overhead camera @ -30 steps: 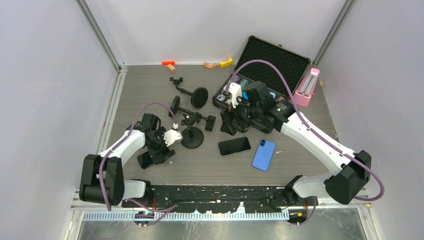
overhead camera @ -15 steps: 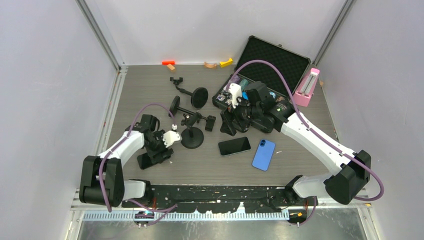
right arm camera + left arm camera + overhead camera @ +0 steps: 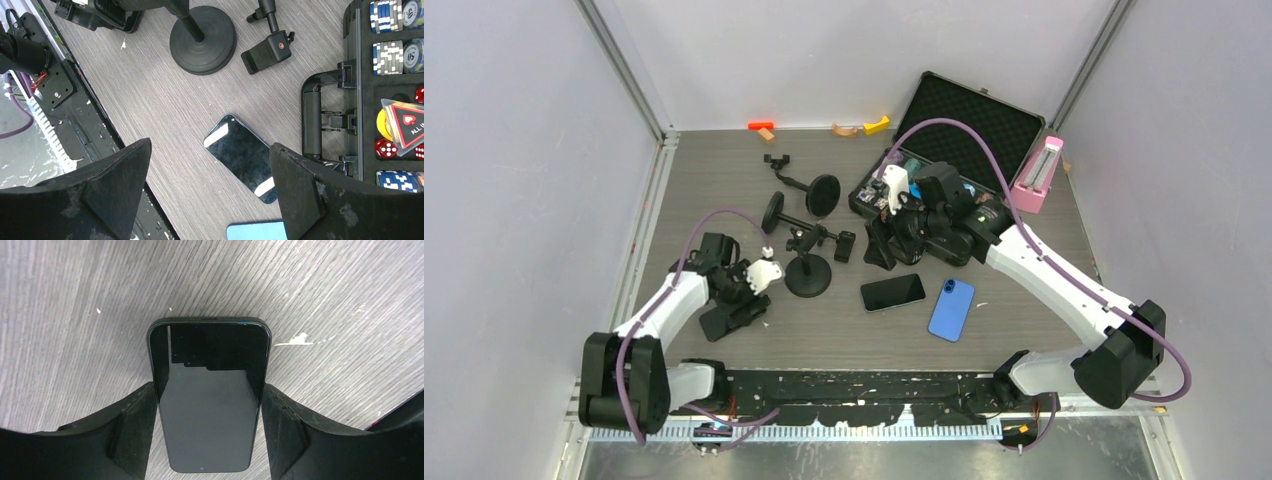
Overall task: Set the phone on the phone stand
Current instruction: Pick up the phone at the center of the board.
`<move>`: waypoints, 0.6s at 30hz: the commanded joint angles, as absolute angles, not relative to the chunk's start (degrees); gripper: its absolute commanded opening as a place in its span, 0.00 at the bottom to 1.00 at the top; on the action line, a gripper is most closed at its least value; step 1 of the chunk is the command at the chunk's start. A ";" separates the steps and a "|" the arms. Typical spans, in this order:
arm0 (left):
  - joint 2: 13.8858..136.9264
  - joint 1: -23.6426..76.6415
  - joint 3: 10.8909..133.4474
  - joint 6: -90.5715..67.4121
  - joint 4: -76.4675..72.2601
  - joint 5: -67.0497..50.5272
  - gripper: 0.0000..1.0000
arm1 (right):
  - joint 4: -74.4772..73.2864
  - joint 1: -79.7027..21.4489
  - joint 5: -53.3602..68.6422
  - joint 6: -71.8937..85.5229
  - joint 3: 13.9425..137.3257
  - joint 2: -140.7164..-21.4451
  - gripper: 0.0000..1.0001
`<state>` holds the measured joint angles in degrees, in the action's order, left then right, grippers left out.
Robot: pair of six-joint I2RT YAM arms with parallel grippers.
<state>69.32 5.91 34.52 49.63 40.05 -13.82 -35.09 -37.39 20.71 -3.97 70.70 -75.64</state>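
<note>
A black phone [image 3: 207, 405] lies screen-up between the fingers of my left gripper [image 3: 208, 390], and both pads press its long sides. From above, this phone [image 3: 724, 322] and the left gripper [image 3: 742, 300] sit at the table's near left. The phone stand [image 3: 809, 270] has a round black base [image 3: 202, 32], an upright stem and a clamp head [image 3: 266, 51]; it stands just right of the left gripper. My right gripper [image 3: 210, 145] is open and hovers empty above a second black phone [image 3: 245, 157].
A blue phone [image 3: 951, 309] lies beside the second black phone [image 3: 892, 292]. Two more round-based stands [image 3: 822, 193] lie tipped behind. An open black case [image 3: 969, 120] holds poker chips [image 3: 387, 15]. A pink item [image 3: 1036, 175] and small coloured blocks [image 3: 761, 126] sit at the back.
The left jaws have closed in from wide open onto the phone's sides. The left arm has shifted slightly leftward. The right arm has not moved.
</note>
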 commanded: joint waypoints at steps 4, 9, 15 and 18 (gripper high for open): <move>59.74 5.75 33.89 45.78 38.84 -18.65 0.04 | -33.11 -37.15 21.59 -2.01 75.56 -77.38 0.93; 53.51 5.86 33.36 43.41 38.51 -20.17 0.00 | -34.99 -37.18 23.52 -1.05 80.98 -80.53 0.92; 47.89 5.85 34.41 41.64 40.45 -21.92 0.00 | -37.98 -37.70 25.99 -0.08 89.37 -85.39 0.90; 47.27 5.83 36.62 39.98 41.53 -22.91 0.00 | -38.78 -39.02 26.12 -0.05 94.21 -88.56 0.89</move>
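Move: The left hand already pinches the black phone low over the board; the phone stand's middle is roughly 9 cm ahead of it, 16 cm to its right and 6 cm above. From that hand, the lying stand is some 19 cm ahead and 17 cm right. The phone stand lies about 3 cm ahead of the right hand, 15 cm left and 14 cm below; the middle phone is 1 cm back, 5 cm right and 21 cm below. Keeping its pinch on both long edges of the black phone, the left hand lifts it about 6 cm nearly straight up, easing some 2 cm right towards the phone stand while the wrist tilts the fingertips forward and to the right by around 20 degrees. The right hand, empty and still wide open, climbs about 5 cm as it goes some 4 cm left and 3 cm forward, clear above the board on the stand's right side. ##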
